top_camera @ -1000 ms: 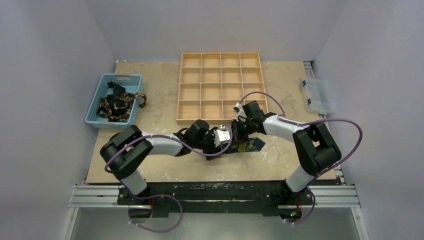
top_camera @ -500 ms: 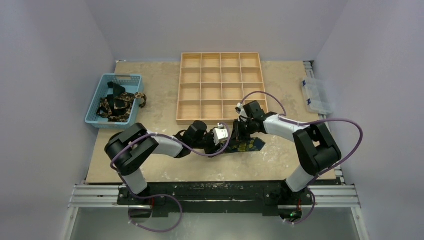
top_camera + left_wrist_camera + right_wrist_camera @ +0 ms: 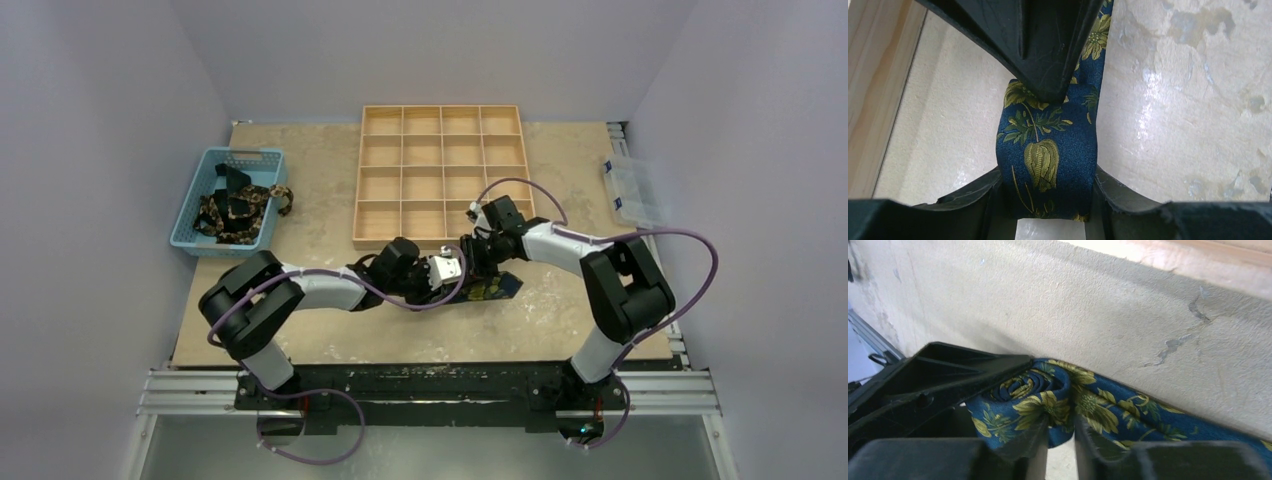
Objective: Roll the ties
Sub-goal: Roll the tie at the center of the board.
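Note:
A navy tie (image 3: 493, 289) with yellow-gold flowers lies on the table just in front of the wooden tray (image 3: 441, 175), one end wound into a roll (image 3: 1047, 150). My left gripper (image 3: 1048, 182) has the roll between its two fingers, which touch it on both sides. From the opposite side, my right gripper (image 3: 1061, 440) stands at the roll (image 3: 1023, 390) with its jaws slightly apart and a fold of fabric between the tips. In the top view both grippers meet at the roll: left gripper (image 3: 452, 272), right gripper (image 3: 477, 264). The unrolled tail (image 3: 1148, 415) runs off to the right.
More ties (image 3: 238, 209) lie heaped in a blue basket (image 3: 200, 180) at the table's left. A clear plastic box (image 3: 633, 190) sits at the right edge. The tray's near wall is close behind the grippers. Purple cables loop off both arms.
My left gripper's jaws have closed in onto the roll. My right gripper's jaws, shut before, have parted a little. The tie and my right wrist have shifted slightly left.

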`<act>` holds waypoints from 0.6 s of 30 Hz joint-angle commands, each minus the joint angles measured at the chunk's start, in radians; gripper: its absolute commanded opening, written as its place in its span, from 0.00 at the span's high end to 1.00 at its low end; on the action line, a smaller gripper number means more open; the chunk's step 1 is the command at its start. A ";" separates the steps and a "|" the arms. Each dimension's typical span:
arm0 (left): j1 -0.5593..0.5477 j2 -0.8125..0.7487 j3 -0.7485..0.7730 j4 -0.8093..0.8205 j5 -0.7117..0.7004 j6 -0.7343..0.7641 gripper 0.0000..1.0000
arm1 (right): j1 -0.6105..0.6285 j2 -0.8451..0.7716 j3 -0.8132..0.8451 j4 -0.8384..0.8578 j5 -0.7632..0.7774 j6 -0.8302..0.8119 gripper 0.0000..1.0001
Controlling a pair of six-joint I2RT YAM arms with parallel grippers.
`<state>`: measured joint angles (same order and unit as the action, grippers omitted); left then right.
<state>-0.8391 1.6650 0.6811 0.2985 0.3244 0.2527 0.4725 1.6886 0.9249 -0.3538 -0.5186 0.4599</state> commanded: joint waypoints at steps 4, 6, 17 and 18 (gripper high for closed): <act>-0.009 -0.008 0.083 -0.337 -0.026 0.107 0.96 | -0.015 -0.123 0.049 -0.046 -0.057 0.012 0.58; -0.009 0.005 0.101 -0.349 -0.017 0.105 0.96 | -0.017 -0.149 0.047 -0.039 -0.086 0.033 0.52; -0.009 0.048 0.133 -0.354 0.010 0.097 0.92 | -0.016 -0.093 -0.036 0.129 -0.179 0.140 0.49; -0.009 0.050 0.135 -0.355 0.010 0.097 0.92 | -0.012 -0.077 -0.038 0.141 -0.189 0.143 0.51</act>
<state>-0.8391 1.6695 0.8024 0.0154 0.3264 0.3370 0.4377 1.5688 0.9009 -0.3164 -0.6205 0.5533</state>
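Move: The rolled part of the tie is already in the left fingers, its middle about 1 cm to the right of that hand's point and level with it. From the right hand, close beside it, the roll lies about 2 cm to the left, 1 cm back and 2 cm below. The tie's free end is some 11 cm to the right and 1 cm back of the right hand, 3 cm below, and the wooden tray's near edge about 7 cm ahead and 3 cm to the left. The roll stays pinched at its edges by the left fingers, which carry it about 1 cm to the left and tilt by under 10 degrees to point more steeply down. The right fingers come free of the tie beside it, spreading from nearly shut to about half open as that hand lifts quickly by roughly 5 cm, then just starts to settle back down. ##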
